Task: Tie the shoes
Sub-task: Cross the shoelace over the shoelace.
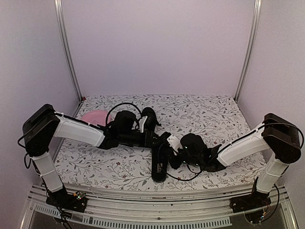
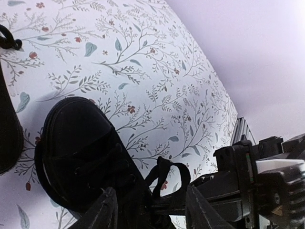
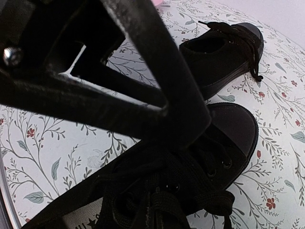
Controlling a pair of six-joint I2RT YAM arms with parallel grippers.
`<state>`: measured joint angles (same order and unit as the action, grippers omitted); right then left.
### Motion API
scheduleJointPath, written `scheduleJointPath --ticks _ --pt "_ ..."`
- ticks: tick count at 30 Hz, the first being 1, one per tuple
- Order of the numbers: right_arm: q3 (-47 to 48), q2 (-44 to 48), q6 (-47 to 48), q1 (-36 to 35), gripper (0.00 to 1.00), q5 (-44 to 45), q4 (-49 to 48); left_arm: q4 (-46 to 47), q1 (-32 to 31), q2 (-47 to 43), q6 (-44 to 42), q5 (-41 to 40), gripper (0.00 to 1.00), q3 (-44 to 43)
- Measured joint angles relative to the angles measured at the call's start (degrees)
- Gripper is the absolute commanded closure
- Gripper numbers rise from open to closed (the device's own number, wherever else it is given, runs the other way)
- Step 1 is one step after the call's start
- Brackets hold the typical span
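Note:
Two black shoes lie on the flowered cloth. The near shoe (image 1: 159, 164) points away from the arms, and its toe (image 2: 76, 138) fills the lower left of the left wrist view. The far shoe (image 1: 149, 117) lies behind it, laces loose (image 3: 250, 47). My left gripper (image 2: 152, 210) hangs over the near shoe's laces, fingers (image 2: 102, 212) apart around a raised lace loop (image 2: 167, 174). My right gripper (image 1: 177, 151) reaches in from the right and is shut on that lace, which runs into it (image 3: 164, 212). Its fingertips are hidden in its own view.
A pink plate (image 1: 93, 117) sits at the back left, behind my left arm. The left gripper's dark frame (image 3: 119, 62) crosses the right wrist view. A metal rail (image 2: 238, 131) marks the table's edge.

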<state>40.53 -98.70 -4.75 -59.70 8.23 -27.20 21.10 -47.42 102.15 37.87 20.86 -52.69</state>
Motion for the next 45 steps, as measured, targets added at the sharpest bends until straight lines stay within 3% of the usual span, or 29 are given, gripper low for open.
scheduleJointPath --ticks 7,12,16,17,31,45 --pt "0.0 0.0 -0.7 0.3 0.98 -0.1 -0.7 -4.9 0.1 3.9 -1.4 0.7 0.54 -2.5" --pt "0.0 0.0 -0.9 0.5 0.98 -0.3 -1.2 -6.5 0.1 4.0 -1.5 0.9 0.73 -2.5" --pt "0.0 0.0 -1.3 0.7 0.98 -0.5 -1.4 -6.3 0.1 4.0 -1.4 2.0 0.99 -2.4" --pt "0.0 0.0 -1.5 0.7 0.98 -0.8 -1.5 -6.0 0.1 4.0 -1.4 2.4 1.0 -2.4" --pt "1.2 -1.7 -5.0 1.0 0.98 -4.8 -5.6 4.4 -0.1 -3.5 1.0 2.7 1.0 7.7" --pt "3.1 -8.0 -7.3 3.8 0.98 -9.9 -14.5 13.7 -3.9 -3.6 3.4 3.9 1.0 12.3"
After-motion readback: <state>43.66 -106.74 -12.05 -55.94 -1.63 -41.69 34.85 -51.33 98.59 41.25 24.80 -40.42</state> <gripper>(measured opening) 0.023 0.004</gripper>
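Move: The lace the left hand goes for lies on the tied shoe's lacing, almost straight under its open fingers, about 4 cm down. That shoe's middle is some 5 cm back, 1 cm to the right and 7 cm below; the other shoe stands about 12 cm ahead, 4 cm left and 8 cm down. From the right hand, already shut on its own lace, the left hand's lace is about 3 cm ahead and 4 cm left, roughly level. Straight down onto the lacing goes the open left hand, nearly 4 cm; its fingers shut fully there and pinch the lace, then it rises about 3 cm while drawing back some 5 cm towards the heel. The right hand keeps its pinch on the other lace, barely stirring at first, then swings left across the shoe and afterwards forward, rising slightly and rolling its left side up. ##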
